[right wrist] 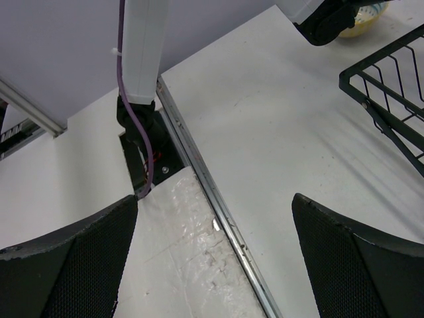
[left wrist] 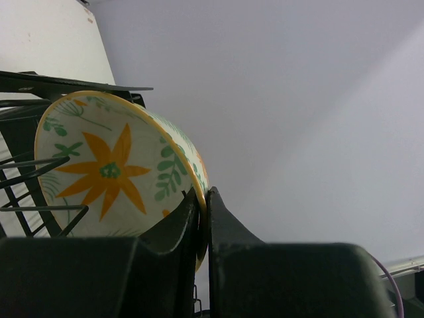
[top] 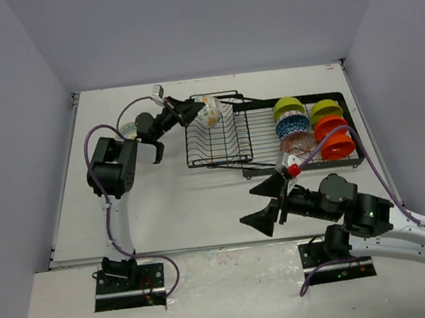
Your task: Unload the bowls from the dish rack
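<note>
The black wire dish rack (top: pixel 218 139) stands at the back middle of the table. My left gripper (top: pixel 191 113) is shut on the rim of a white floral bowl (top: pixel 208 112) at the top left edge of the rack's raised section. In the left wrist view its jaws (left wrist: pixel 204 199) pinch the yellow rim of this bowl (left wrist: pixel 106 172), which stands on edge among the rack wires (left wrist: pixel 33 179). Several bowls stand in the flat right section: lime green (top: pixel 288 107), blue-patterned (top: pixel 293 125), pinkish (top: pixel 298 144), orange (top: pixel 332 126). My right gripper (top: pixel 248 204) hangs open and empty in front of the rack.
A small pale bowl (top: pixel 126 131) sits on the table behind the left arm, and shows again as a bowl (right wrist: pixel 361 23) in the right wrist view. Below the right gripper (right wrist: pixel 215 202) runs the table's metal front rail (right wrist: pixel 218 205), with the left arm's base (right wrist: pixel 142 132) far ahead. A rack corner (right wrist: pixel 391 86) lies to its right.
</note>
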Robot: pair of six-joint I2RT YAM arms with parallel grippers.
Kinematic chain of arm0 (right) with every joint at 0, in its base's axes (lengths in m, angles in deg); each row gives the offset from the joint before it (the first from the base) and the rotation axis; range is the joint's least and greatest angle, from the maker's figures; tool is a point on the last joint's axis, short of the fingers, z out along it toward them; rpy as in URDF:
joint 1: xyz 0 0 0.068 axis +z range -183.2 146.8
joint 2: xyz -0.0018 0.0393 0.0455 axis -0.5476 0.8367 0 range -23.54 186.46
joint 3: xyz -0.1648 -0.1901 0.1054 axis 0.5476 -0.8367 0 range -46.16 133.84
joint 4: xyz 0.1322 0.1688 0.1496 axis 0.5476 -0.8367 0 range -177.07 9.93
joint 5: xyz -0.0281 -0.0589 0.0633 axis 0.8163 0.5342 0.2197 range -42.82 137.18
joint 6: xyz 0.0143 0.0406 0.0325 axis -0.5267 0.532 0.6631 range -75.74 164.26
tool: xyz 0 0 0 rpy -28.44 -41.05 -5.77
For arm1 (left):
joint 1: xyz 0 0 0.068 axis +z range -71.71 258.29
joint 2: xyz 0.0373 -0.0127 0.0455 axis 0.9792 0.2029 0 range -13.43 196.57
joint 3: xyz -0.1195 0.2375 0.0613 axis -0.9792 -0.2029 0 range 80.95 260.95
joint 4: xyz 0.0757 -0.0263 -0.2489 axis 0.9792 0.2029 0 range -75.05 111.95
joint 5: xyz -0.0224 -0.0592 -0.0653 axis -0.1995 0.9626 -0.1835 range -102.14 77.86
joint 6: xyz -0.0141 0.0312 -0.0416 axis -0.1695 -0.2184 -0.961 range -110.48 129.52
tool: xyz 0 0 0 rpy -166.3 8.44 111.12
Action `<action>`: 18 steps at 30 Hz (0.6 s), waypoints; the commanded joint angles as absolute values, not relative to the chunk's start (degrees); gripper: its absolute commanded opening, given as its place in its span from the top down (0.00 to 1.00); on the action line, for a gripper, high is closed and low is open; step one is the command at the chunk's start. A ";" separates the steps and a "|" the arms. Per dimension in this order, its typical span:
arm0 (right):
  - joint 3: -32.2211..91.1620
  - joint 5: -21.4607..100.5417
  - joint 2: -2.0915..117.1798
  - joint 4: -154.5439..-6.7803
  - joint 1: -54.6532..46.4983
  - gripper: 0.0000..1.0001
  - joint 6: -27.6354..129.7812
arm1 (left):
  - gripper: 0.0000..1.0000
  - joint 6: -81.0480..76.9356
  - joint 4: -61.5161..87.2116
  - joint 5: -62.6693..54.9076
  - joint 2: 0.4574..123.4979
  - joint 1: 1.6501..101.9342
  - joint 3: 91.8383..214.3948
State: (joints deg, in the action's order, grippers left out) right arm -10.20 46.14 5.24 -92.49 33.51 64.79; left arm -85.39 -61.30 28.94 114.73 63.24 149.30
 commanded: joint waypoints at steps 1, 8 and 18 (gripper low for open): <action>-10.92 46.48 5.29 -91.23 33.42 0.01 64.47 | 1.00 -83.56 -67.32 29.87 109.98 62.21 149.42; -11.62 46.48 4.50 -90.97 33.42 0.01 64.47 | 1.00 -79.78 -65.56 30.04 105.75 62.21 151.16; -12.33 47.35 2.48 -90.97 33.50 0.01 64.47 | 1.00 -61.78 -44.23 33.21 96.45 62.21 156.79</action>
State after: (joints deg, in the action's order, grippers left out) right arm -12.06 46.21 3.05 -92.47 33.51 64.81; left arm -72.71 -50.61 31.84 103.67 62.46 152.76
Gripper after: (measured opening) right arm 0.987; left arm 0.065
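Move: The left hand already has the rim of the flowered bowl, whose middle lies about 4 cm to its right, level with it front to back and some 4 cm below. The wire rack section under the bowl has its middle roughly 5 cm back, 6 cm right and 13 cm down. The unloaded yellow bowl sits about 25 cm left, 3 cm farther out and 15 cm lower. From the right hand the flowered bowl is some 37 cm ahead, 6 cm left and 11 cm down. Keeping the flowered bowl's rim pinched between its closed fingers, the left hand starts slowly, then speeds up as it lifts the bowl almost straight up, about 8 cm, from between the wires, away from the rack. As it rises the hand tilts some 15 degrees so that its forward side comes up. ##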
